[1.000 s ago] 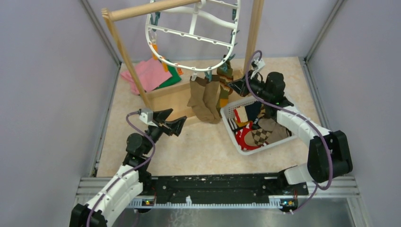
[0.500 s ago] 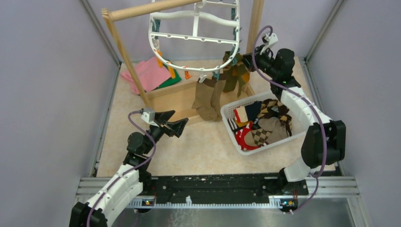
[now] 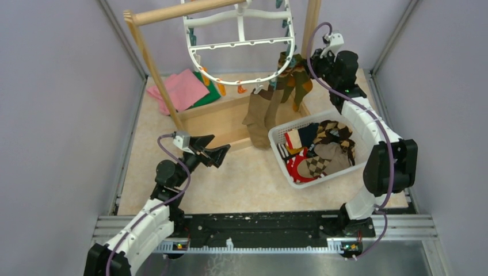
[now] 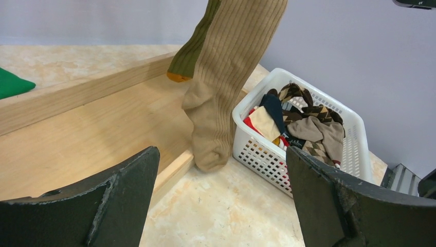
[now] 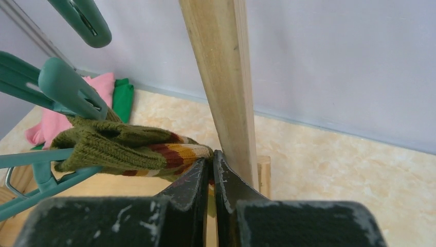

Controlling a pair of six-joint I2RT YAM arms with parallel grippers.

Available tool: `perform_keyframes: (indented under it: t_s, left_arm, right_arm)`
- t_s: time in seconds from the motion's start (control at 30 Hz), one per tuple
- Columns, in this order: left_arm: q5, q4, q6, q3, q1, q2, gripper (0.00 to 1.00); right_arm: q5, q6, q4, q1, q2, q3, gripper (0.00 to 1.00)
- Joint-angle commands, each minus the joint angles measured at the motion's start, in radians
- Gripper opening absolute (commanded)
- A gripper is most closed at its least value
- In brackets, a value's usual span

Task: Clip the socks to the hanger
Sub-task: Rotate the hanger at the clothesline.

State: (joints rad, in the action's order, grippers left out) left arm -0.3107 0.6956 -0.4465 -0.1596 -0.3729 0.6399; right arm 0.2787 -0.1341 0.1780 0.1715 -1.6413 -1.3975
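The white hanger hangs from the wooden rack, tilted toward the right. Two tan socks dangle from a white clip and a teal clip. My right gripper is high beside the rack's right post, shut on the striped cuff of an olive sock that lies against a teal clip. More socks fill the white basket. My left gripper hovers well above the table, open and holding nothing. It faces a tan sock and an olive sock.
The wooden rack has a top pole, a right post just beyond my right fingertips, and a flat base. Folded pink and green cloths lie at the back left. The basket wall stands close to the hanging tan sock.
My right gripper rose and moved back toward the right post with the olive sock pinched, dragging the hanger and its tan socks rightward. The left arm stayed put.
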Motion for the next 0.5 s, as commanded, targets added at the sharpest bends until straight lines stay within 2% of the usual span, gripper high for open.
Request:
perform_keyframes:
  t_s: [0.0,0.07,0.13,0.37,0.47]
  left_arm:
    - [-0.029,0.056,-0.011,-0.006,0.000,0.005,0.98]
    - [-0.038,0.084,-0.008,-0.002,0.001,0.012,0.98]
    - [-0.050,0.134,0.006,0.002,0.001,0.030,0.98]
    - [-0.109,0.441,0.088,0.029,0.000,0.168,0.98]
    - [-0.138,0.502,0.100,0.005,0.000,0.205,0.98]
  right_arm:
    - [-0.041,-0.008,0.019,-0.016,0.004,-0.033,0.04]
    - [0.019,-0.013,0.029,-0.020,0.016,-0.010,0.07]
    - [0.117,-0.004,0.027,-0.020,0.038,0.015,0.15]
    - [0.310,0.042,0.055,-0.021,0.233,0.209,0.51]
    - [0.364,0.079,0.027,-0.025,0.334,0.280,0.63]
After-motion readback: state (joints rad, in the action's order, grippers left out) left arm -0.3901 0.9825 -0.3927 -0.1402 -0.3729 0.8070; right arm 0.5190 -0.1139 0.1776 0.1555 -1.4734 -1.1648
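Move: The right hand still has a striped sock pinched in its shut fingers; the middle of that clipped bunch lies about 4 cm left, 3 cm back and 7 cm below. The white hanger's middle is roughly 20 cm left, 6 cm farther out and 8 cm higher. The wooden post stands some 6 cm straight ahead; the brown socks hang 13 cm left, 9 cm back and 10 cm below. From the left hand, the striped sock is some 25 cm right, 20 cm ahead and slightly above. Backward towards its own base, after a brief hold, the right hand draws off about 7 cm, sinking some 3 cm and easing slightly left, away from the wooden post. Its fingers open to a little over half and let go of the striped sock, while the hand turns counter-clockwise by 10 to 15 degrees. ##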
